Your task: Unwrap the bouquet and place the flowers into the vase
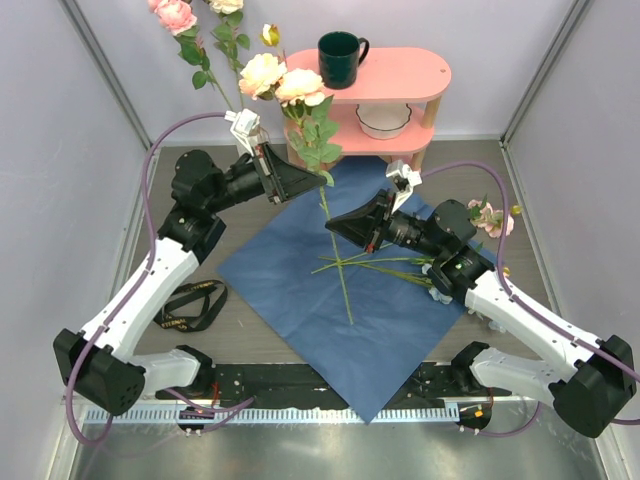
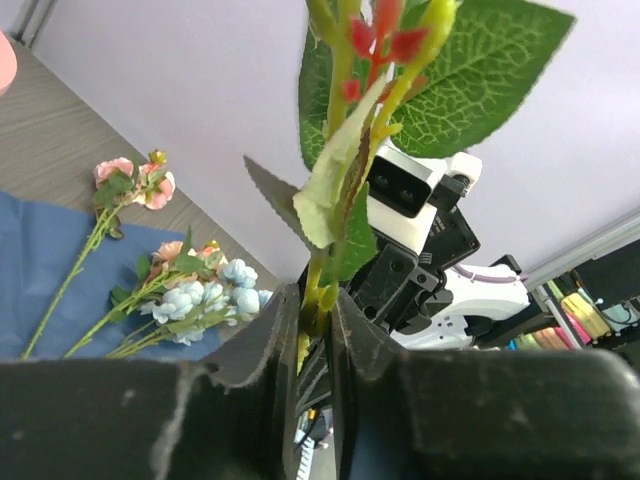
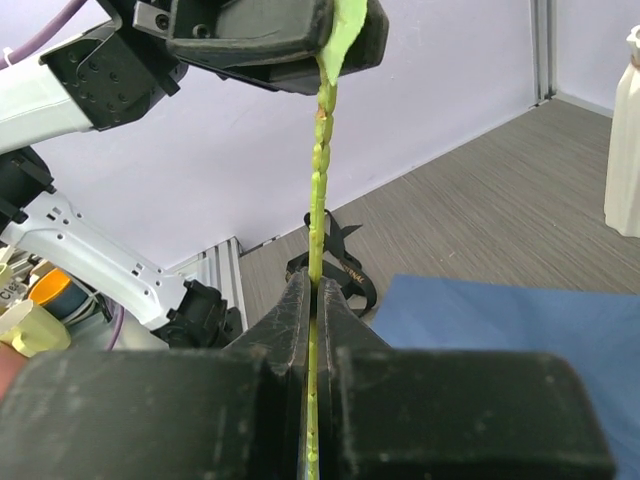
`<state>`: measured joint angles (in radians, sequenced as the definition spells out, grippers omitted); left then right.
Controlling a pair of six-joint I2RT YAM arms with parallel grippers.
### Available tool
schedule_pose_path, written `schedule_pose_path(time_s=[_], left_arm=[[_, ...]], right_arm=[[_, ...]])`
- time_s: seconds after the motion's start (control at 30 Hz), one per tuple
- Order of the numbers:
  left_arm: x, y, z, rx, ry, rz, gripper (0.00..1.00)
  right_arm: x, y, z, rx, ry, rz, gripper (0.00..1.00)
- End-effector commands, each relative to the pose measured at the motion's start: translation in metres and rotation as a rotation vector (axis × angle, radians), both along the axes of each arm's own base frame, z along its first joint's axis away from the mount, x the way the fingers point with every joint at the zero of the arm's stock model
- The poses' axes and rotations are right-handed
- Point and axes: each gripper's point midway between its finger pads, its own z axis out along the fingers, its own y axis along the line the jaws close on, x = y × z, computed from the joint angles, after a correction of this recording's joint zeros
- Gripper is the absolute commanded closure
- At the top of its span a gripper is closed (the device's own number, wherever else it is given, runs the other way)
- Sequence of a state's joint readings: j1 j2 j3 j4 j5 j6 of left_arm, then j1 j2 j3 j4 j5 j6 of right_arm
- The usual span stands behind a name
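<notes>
One peach rose flower [image 1: 300, 87] stands upright over the spread blue paper sheet [image 1: 290, 290], its long stem [image 1: 343, 285] hanging above the sheet. My left gripper [image 1: 322, 188] [image 2: 315, 300] is shut on the stem just under the leaves. A little lower, my right gripper [image 1: 330, 228] [image 3: 312, 285] is shut on the same stem [image 3: 318, 200]. More flowers lie on the sheet's right side: pink roses [image 1: 490, 218] [image 2: 130, 180] and pale blue blooms [image 2: 210, 295]. The cream vase [image 3: 625, 140] shows only at the right wrist view's edge. Other roses [image 1: 175, 15] rise at the back left.
A pink two-level shelf [image 1: 430, 75] stands at the back, with a dark green mug [image 1: 340, 58] on top and a white bowl [image 1: 383, 120] below. The black ribbon [image 1: 195, 305] lies on the table left of the sheet. Enclosure walls close both sides.
</notes>
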<state>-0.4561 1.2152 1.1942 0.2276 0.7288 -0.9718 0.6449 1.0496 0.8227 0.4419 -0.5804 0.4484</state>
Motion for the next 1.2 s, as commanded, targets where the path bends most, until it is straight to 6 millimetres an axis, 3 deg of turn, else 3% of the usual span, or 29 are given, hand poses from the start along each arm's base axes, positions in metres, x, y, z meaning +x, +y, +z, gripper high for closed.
schedule_pose_path(time_s=[0.0,0.07,0.1,0.17,0.2,0.3,0.37,0.47,0.53,0.67,0.77,0.8,0.83,0.87,0.9,0.93,0.97,1.17], left_arm=[[-0.006,0.000,0.024,-0.022,-0.082,-0.027,0.89],[-0.006,0.001,0.025,-0.011,-0.106,-0.022,0.93],[-0.005,0.002,0.022,0.005,-0.100,-0.010,1.00],[-0.002,0.006,0.026,0.046,-0.164,0.027,1.00],[-0.002,0.008,0.026,0.082,-0.158,0.044,1.00],[0.014,0.028,0.030,0.231,-0.241,0.204,1.00],[0.038,0.051,0.034,0.345,-0.326,0.385,1.00],[0.070,0.092,0.050,0.476,-0.396,0.655,1.00],[0.090,0.123,0.071,0.501,-0.422,0.872,1.00],[0.118,0.164,0.108,0.501,-0.488,1.165,1.00],[0.142,0.185,0.136,0.430,-0.507,1.283,1.00],[0.145,0.198,0.154,0.389,-0.517,1.329,1.00],[0.163,0.196,0.148,0.405,-0.504,1.337,1.00],[0.169,0.199,0.152,0.398,-0.504,1.353,1.00],[0.167,0.207,0.173,0.362,-0.527,1.385,1.00],[0.181,0.204,0.168,0.373,-0.520,1.385,1.00],[0.177,0.207,0.187,0.332,-0.553,1.405,1.00],[0.199,0.204,0.212,0.300,-0.629,1.441,1.00]], right_arm=[[-0.002,0.000,0.025,0.036,-0.081,-0.008,0.99],[0.000,0.001,0.024,0.025,-0.072,-0.022,0.99],[0.004,0.000,0.022,0.014,-0.068,-0.043,0.88],[0.025,-0.009,0.016,-0.016,-0.023,-0.172,0.65],[0.035,-0.015,0.014,-0.033,-0.018,-0.234,0.48],[0.062,-0.043,0.004,-0.069,0.033,-0.464,0.25],[0.077,-0.070,0.001,-0.081,0.056,-0.636,0.21],[0.082,-0.095,-0.001,-0.101,0.058,-0.763,0.18],[0.081,-0.100,-0.002,-0.116,0.051,-0.777,0.18],[0.075,-0.102,-0.002,-0.115,0.051,-0.767,0.18],[0.073,-0.103,-0.005,-0.120,0.057,-0.765,0.18],[0.072,-0.104,-0.003,-0.116,0.055,-0.765,0.18],[0.071,-0.104,-0.003,-0.119,0.054,-0.763,0.18],[0.071,-0.105,-0.003,-0.119,0.054,-0.764,0.18],[0.069,-0.105,-0.002,-0.117,0.051,-0.761,0.19],[0.069,-0.105,-0.004,-0.124,0.055,-0.761,0.19],[0.069,-0.106,-0.003,-0.124,0.055,-0.763,0.19],[0.066,-0.110,-0.002,-0.139,0.053,-0.771,0.19]])
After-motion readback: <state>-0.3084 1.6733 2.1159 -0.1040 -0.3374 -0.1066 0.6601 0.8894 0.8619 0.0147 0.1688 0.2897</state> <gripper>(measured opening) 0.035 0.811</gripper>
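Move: The left hand holds the pink flower, its stem also in the right hand's fingers. From the left hand, the vase is about 30 cm ahead, 18 cm left and 30 cm below; the pink shelf is roughly 32 cm ahead and 9 cm right. From the right hand, the vase lies some 35 cm ahead and 20 cm left, 24 cm below, and the blue flowers about 6 cm ahead, 26 cm right and 33 cm below. Left fingers tighten and swing the flower some 30 cm forward-left and up, vasewards; the right releases, retreating rightward. ##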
